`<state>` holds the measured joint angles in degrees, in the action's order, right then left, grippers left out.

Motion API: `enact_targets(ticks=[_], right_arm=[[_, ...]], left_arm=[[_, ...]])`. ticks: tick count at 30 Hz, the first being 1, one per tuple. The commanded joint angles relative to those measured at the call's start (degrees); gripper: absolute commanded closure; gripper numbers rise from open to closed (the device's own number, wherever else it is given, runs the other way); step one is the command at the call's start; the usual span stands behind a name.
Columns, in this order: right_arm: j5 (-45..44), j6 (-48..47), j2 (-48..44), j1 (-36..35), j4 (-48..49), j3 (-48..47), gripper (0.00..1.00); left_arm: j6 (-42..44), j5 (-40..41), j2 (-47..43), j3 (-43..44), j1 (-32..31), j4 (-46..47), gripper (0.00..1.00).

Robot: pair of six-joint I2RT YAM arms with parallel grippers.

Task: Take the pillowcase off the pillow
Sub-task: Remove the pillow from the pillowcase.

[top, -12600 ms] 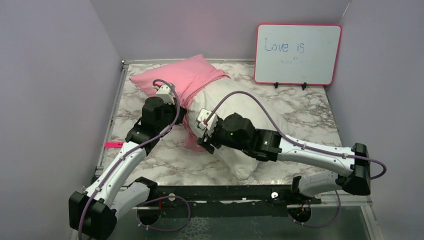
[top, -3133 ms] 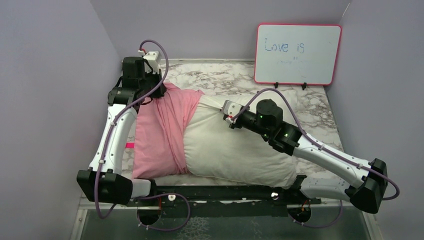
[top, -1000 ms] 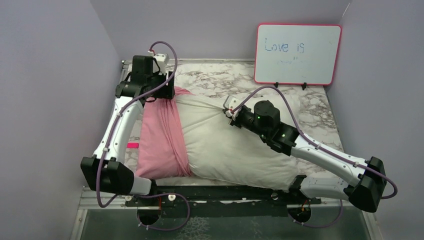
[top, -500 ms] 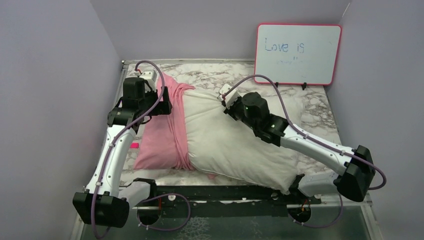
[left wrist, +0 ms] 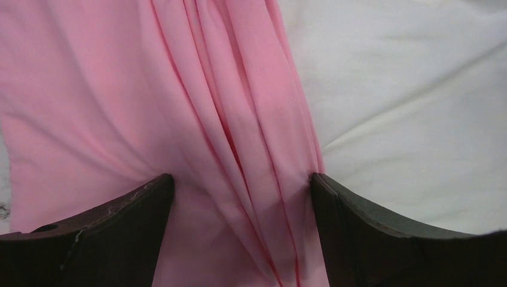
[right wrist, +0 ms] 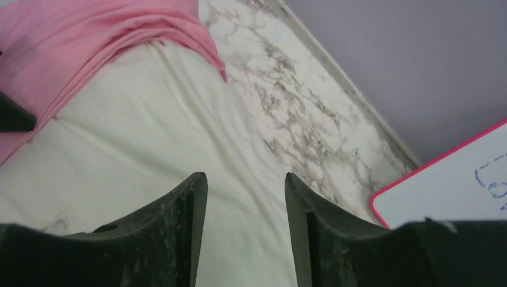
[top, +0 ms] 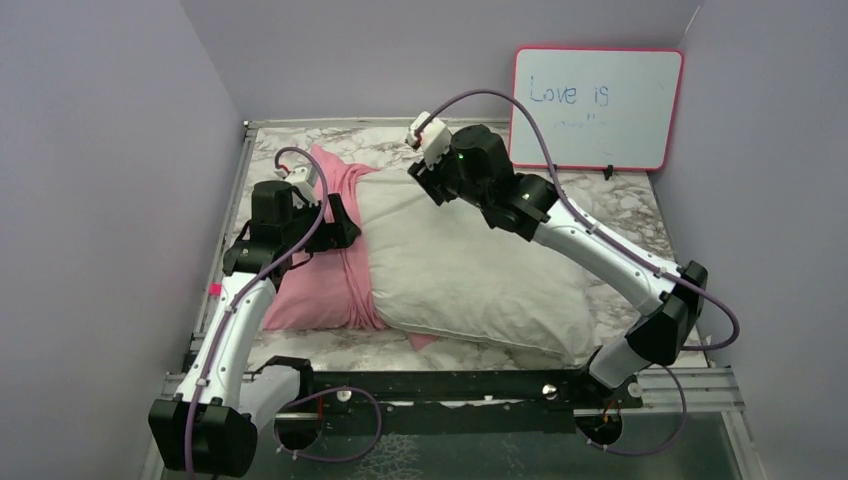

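Note:
The white pillow point(top: 470, 270) lies slantwise across the marble table. The pink pillowcase point(top: 320, 280) is bunched in folds round its left end, and most of the pillow is bare. My left gripper point(top: 345, 232) stands open at the pillowcase's right edge. In the left wrist view its fingers straddle the pink folds point(left wrist: 209, 89) beside bare pillow point(left wrist: 406, 89), and the left gripper point(left wrist: 239, 178) is not closed on them. My right gripper point(top: 418, 178) hovers open above the pillow's far edge. In the right wrist view the right gripper point(right wrist: 245, 176) has nothing between its fingers, only pillow point(right wrist: 149, 137) below.
A red-framed whiteboard point(top: 597, 108) reading "Love is" stands at the back right, also in the right wrist view point(right wrist: 454, 179). Grey walls close the left, back and right sides. A small pink tag point(top: 214, 289) sits at the table's left edge. A black rail point(top: 450, 385) runs along the front.
My right gripper has let go of the pillow, opened, and moved up and back. My left gripper has let go of the bunched pillowcase, opened, and moved only a little.

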<state>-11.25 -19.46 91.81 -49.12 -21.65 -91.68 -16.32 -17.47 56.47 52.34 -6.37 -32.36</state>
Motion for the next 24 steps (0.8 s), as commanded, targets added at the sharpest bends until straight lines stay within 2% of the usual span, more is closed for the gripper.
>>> enact_targets(ticks=[1,5,8,10,15,17,20,23,24], right_arm=[[2.7,13.8,-4.5,0.2,-10.9,1.9,0.43],[6.2,27.9,-12.5,0.2,-14.2,9.7,0.40],[12.9,38.3,-20.1,0.2,-9.1,19.1,0.29],[18.0,45.8,-24.0,0.2,-5.1,24.3,0.25],[44.3,53.3,-27.7,0.0,2.7,32.2,0.23],[50.2,54.6,-28.4,-0.9,2.7,34.3,0.23],[47.8,54.6,-28.6,-5.1,-1.9,35.4,0.23],[43.1,53.7,-25.7,-13.1,-7.5,34.2,0.22],[39.2,54.2,-24.4,-16.6,-9.1,33.7,0.23]], left_arm=[[-1.2,-4.7,-1.0,-2.5,-0.1,1.4,0.15],[-1.2,-5.0,-1.5,-3.5,-0.1,1.9,0.15],[-1.2,-5.2,-1.7,-4.1,-0.1,2.3,0.15],[-1.2,-5.1,-2.0,-4.6,-0.1,2.6,0.15],[-2.3,-5.4,-5.1,-4.9,-0.1,2.3,0.14],[-3.1,-5.1,-7.7,-5.0,-0.1,1.8,0.13],[-4.3,-5.9,-10.1,-5.2,-0.1,1.0,0.13],[-5.2,-7.2,-11.5,-5.7,-0.1,0.5,0.13],[-5.5,-7.5,-12.1,-5.9,-0.1,0.3,0.13]])
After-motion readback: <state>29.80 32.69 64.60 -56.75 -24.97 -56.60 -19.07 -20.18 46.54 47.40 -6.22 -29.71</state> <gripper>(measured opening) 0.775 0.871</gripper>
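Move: The pillowcase's pink corner, peeking from under the pillow's near edge, lies about 25 cm back, 2 cm left and 27 cm below the right hand. From that hand the gathered pillowcase edge is some 10 cm back, 14 cm left, and the white pillow's middle 13 cm back, 8 cm right, both about 22 cm lower. The pink corner is roughly 19 cm back, 14 cm right and 16 cm below the left hand. Right hand sweeps back about 27 cm towards the pink corner, tipping down, opening wider; left eases back and up. ##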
